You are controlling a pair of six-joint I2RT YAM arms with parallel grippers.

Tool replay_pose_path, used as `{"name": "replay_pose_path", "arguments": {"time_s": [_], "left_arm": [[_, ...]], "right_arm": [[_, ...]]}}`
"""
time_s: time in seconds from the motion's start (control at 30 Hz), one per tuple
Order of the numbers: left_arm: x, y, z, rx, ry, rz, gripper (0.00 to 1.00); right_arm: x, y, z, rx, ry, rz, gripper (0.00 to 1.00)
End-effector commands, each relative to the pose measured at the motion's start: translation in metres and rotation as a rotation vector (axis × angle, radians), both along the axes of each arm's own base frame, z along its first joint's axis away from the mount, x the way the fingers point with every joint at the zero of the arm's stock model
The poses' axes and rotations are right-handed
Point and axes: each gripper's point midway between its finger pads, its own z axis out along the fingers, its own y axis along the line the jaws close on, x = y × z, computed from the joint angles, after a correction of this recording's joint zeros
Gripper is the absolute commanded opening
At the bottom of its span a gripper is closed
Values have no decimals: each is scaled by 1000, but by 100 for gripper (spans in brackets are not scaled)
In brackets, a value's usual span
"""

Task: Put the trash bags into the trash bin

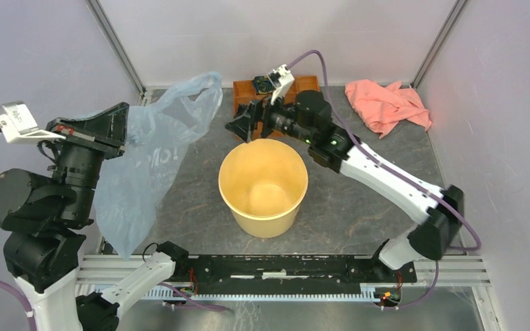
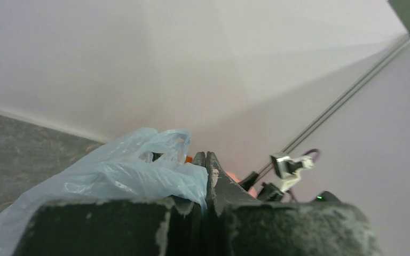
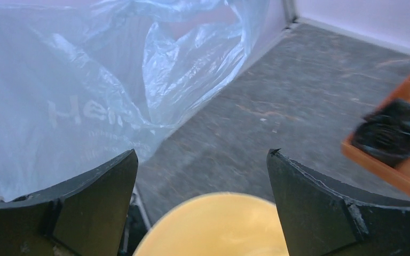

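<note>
The trash bag [image 1: 153,155] is thin, pale blue and translucent. It hangs from my left gripper [image 1: 125,129] at the left of the table, and its lower end drapes down to the table's front left. The left wrist view shows that gripper [image 2: 206,160] shut on a fold of the bag [image 2: 117,173]. The trash bin [image 1: 263,207], a round pale yellow bucket, stands upright in the middle with nothing inside. My right gripper [image 1: 243,125] hovers just behind the bin's far rim, open and empty. Between its spread fingers [image 3: 202,154] I see the bin's rim [image 3: 219,224], with the bag [image 3: 75,96] beyond on the left.
A salmon-pink cloth [image 1: 386,103] lies crumpled at the back right. An orange-brown wooden tray [image 1: 241,89] sits at the back centre, partly behind my right arm, with a black object [image 3: 391,132] in it. Enclosure walls stand close on three sides.
</note>
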Motion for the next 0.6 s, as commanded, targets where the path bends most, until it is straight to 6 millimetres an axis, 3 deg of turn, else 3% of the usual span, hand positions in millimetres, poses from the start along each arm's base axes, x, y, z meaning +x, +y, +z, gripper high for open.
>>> {"name": "replay_pose_path", "arguments": {"time_s": [0.0,0.2,0.3,0.37,0.43,0.5,0.57], "left_arm": [[-11,-3,40,-13,-134,-41,2],[-17,-20,60,-48,-209,-138,2],[-19,-35,70,-42,-246,-218,2],[-22,-52,76,-24,-272,-303,2],[-27,-68,80,-12,-297,-392,2],[-33,-79,83,1,-318,-462,2],[-36,-83,84,6,-329,-489,2]], "right_arm": [[-4,43,56,254,37,171,98],[-7,78,95,410,-25,208,98],[6,92,94,404,-26,85,98],[22,91,83,378,3,-34,86],[31,83,80,409,-7,-105,67],[30,75,90,432,-51,-125,39],[27,63,104,406,-127,-142,17]]}}
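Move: The trash bag's loose edge hangs about 10 cm to the right hand's left, 2 cm ahead and 5 cm higher. From that hand the trash bin's middle is some 9 cm back, 6 cm right and 27 cm below; the wooden tray is roughly 20 cm ahead, 11 cm right and 37 cm below. From the left hand, which holds the bag's other side, the loose edge is about 12 cm ahead, 13 cm right and 12 cm lower. Right hand reaches 10 cm left, then rises 6 cm, pinching the bag's edge; left lifts, then swings its side right. ##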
